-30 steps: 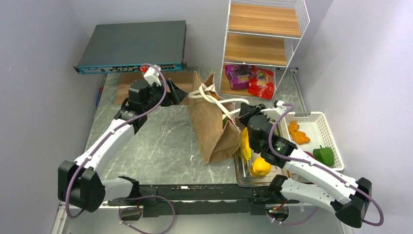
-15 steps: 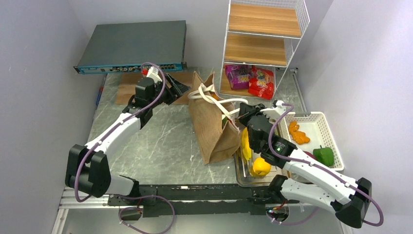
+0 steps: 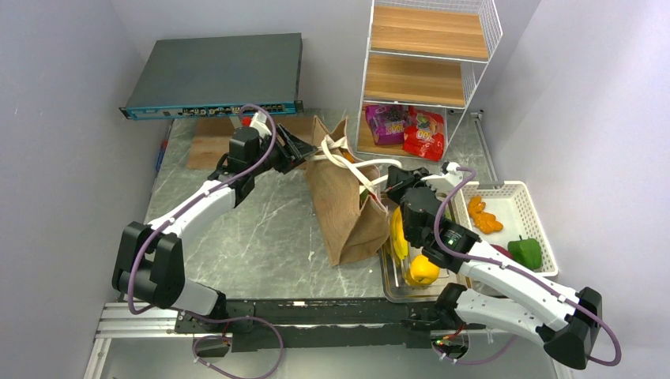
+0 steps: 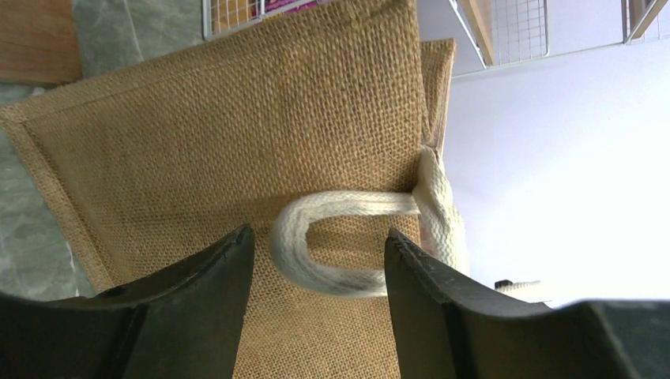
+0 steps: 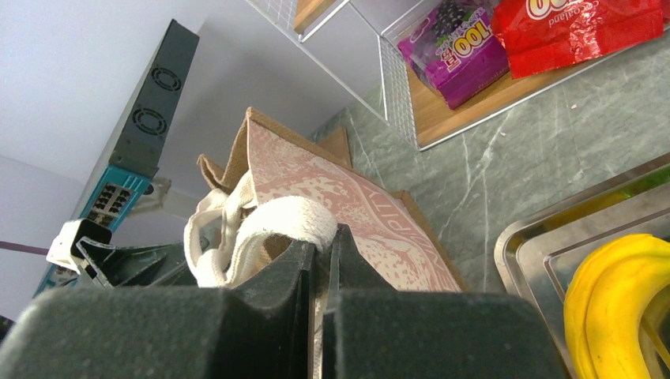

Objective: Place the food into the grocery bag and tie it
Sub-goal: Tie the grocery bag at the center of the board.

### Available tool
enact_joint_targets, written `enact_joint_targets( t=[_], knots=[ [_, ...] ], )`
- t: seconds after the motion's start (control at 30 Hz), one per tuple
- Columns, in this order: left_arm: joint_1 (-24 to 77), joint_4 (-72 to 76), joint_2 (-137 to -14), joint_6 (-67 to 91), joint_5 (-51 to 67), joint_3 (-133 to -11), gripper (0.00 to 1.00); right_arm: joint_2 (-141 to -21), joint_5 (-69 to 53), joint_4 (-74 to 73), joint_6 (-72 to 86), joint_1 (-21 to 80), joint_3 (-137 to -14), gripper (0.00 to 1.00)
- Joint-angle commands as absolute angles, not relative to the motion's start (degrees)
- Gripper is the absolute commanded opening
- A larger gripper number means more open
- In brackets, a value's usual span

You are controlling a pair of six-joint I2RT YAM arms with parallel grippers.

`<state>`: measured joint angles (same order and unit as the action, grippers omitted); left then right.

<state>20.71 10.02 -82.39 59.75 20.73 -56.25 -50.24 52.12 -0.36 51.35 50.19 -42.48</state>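
The brown grocery bag stands mid-table, its cream rope handles loose on top. My left gripper is at the bag's upper left, open. In the left wrist view one handle loop lies against the bag's weave, between the spread fingers of the left gripper and untouched by them. My right gripper is at the bag's right edge, and in its wrist view the right gripper is shut on the other handle strap. Food outside the bag: snack packets, bananas, a yellow fruit.
A wire shelf rack stands at the back right. A metal tray and a white basket with a green pepper sit right of the bag. A flat wooden board and a dark equipment box lie at the back left.
My left arm has shifted slightly right, beside the bag's handle, and its jaws have narrowed around the loop. The right gripper has kept its grip and has not moved.
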Motion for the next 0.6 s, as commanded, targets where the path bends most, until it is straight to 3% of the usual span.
enact_joint_targets(
  t=[0.0,0.3,0.5,0.57],
  knots=[
    [22.11,12.49,-81.92,60.47,20.66,-56.08,0.63,-50.28,52.03,3.51,50.47,50.36,-42.71,0.00],
    [22.85,13.12,-82.64,59.72,18.55,-57.01,0.33,-50.41,51.69,3.71,50.64,50.34,-42.71,0.00],
    [22.85,11.32,-80.59,57.04,16.28,-57.72,0.00,-49.80,51.59,3.36,49.82,50.36,-42.71,0.00],
    [22.85,9.17,-78.24,54.86,14.02,-57.71,0.00,-49.56,51.67,3.19,49.48,50.36,-42.85,0.00]
  ],
)
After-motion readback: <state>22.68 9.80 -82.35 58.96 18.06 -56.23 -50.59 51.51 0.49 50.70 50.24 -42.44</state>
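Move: The free loop of the white handle pokes out between the left hand's open fingertips, its middle some 2 cm to the right and about 1 cm ahead, at fingertip height. The handle crossing lies some 7 cm to the right of that hand, about level fore and aft; the grocery bag's body is roughly 12 cm back, 9 cm to the right and 12 cm below. From the right hand the loop lies about 9 cm ahead and 18 cm to the left, near its own height. The white handle's free loop gets pinched at its bend: the left hand eases about 1 cm to the right and a little back, stops, then shuts its fingers from well over half open to nearly closed, with hardly any turn of the wrist. Meanwhile the right hand stays put, still gripping the other part of the handle. ##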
